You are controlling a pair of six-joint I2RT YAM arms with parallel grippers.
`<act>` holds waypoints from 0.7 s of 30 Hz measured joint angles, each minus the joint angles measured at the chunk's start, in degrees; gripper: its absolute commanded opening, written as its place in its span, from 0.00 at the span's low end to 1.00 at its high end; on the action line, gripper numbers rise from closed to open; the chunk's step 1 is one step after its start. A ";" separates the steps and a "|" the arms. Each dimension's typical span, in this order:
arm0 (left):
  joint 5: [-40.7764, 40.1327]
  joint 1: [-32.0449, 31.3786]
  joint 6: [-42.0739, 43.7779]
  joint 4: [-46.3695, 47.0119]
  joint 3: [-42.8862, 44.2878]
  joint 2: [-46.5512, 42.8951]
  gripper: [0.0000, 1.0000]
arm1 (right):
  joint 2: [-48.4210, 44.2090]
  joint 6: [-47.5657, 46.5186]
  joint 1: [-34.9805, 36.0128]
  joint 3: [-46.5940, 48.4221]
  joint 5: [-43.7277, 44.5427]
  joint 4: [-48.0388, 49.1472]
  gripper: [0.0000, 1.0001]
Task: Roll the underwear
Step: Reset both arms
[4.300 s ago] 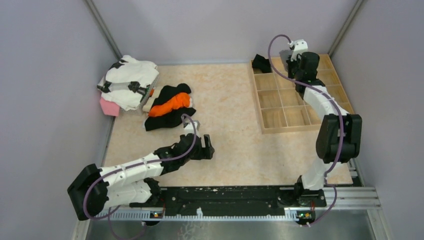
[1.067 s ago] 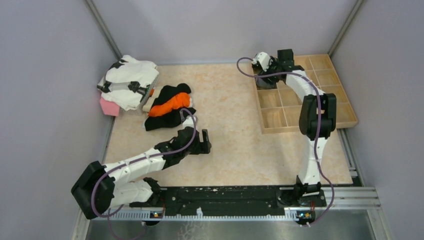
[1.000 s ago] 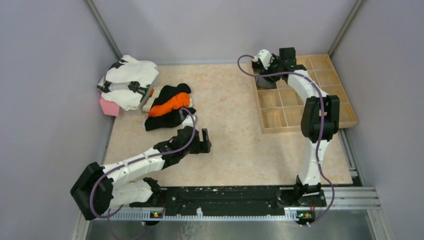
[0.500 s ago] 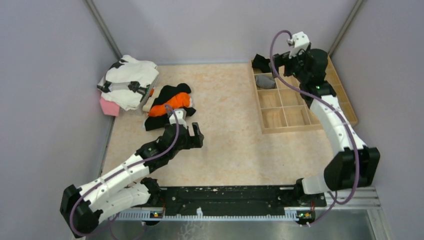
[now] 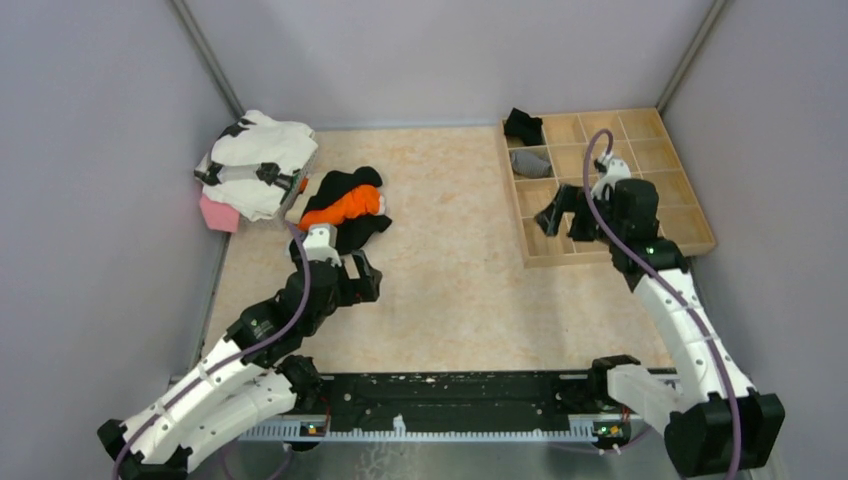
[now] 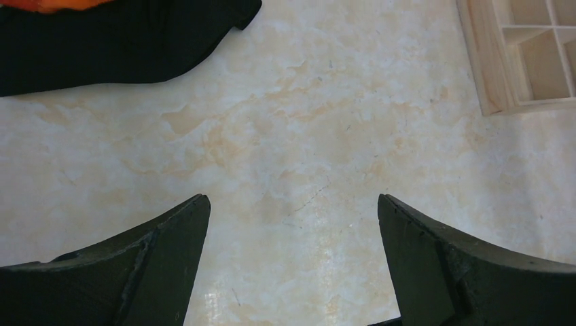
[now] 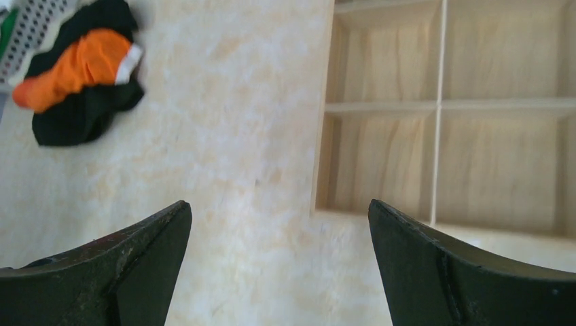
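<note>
A plain black underwear (image 5: 522, 125) sits bunched in the far-left compartment of the wooden tray (image 5: 694, 222). A grey underwear (image 5: 529, 162) lies in the compartment just in front of it. My right gripper (image 5: 562, 224) hangs open and empty over the tray's near-left corner, well short of both garments. In the right wrist view the right gripper (image 7: 278, 204) has its fingers spread above bare table and the tray's edge (image 7: 322, 163). My left gripper (image 5: 362, 280) is open and empty over the table, just in front of a black and orange garment pile (image 5: 344, 210). The left gripper (image 6: 291, 200) holds nothing.
A heap of white and black clothes (image 5: 256, 158) and a pink item (image 5: 218, 214) lie at the far left against the wall. The black cloth (image 6: 109, 47) of the pile fills the top left of the left wrist view. Grey walls enclose three sides.
The right gripper let go of the grey underwear in the tray and drew back to the tray's near-left corner. The left arm swung left, closer to the black and orange pile.
</note>
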 measured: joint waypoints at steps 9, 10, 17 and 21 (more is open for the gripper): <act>-1.22 0.00 5.01 -2.51 5.62 -2.40 0.99 | -18.67 4.96 0.00 -10.01 -2.14 -9.77 0.99; -1.57 0.00 5.25 -2.71 5.62 -2.54 0.99 | -20.20 4.83 0.00 -10.01 -1.25 -10.34 0.99; -5.11 0.00 5.31 -4.39 5.62 -3.34 0.99 | -26.53 3.21 0.00 -10.62 3.76 -10.49 0.99; -6.71 0.00 4.68 -5.62 5.62 -6.14 0.99 | -29.68 1.77 0.00 -12.00 4.20 -9.92 0.99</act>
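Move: The grey striped underwear roll already sits in the tray, some 26 cm ahead of the right hand, 1 cm to its right and 20 cm below; the black roll is 10 cm beyond it. The tray's near-left corner lies about 2 cm ahead of that hand and 3 cm left. From the left hand, the unrolled clothes heap is about 24 cm ahead, 9 cm left, 17 cm lower, the laundry basket 34 cm ahead and 32 cm left. The striped roll is left behind as the empty right hand draws back about 10 cm over the tray's near edge, dipping 3 or 4 cm and regaining that height, its fingers first tipping down, then up. The left hand meanwhile rises about 5 cm, then also shifts 3 or 4 cm left, tips tilting up slightly. Both grippers stay wide open and touch nothing. ##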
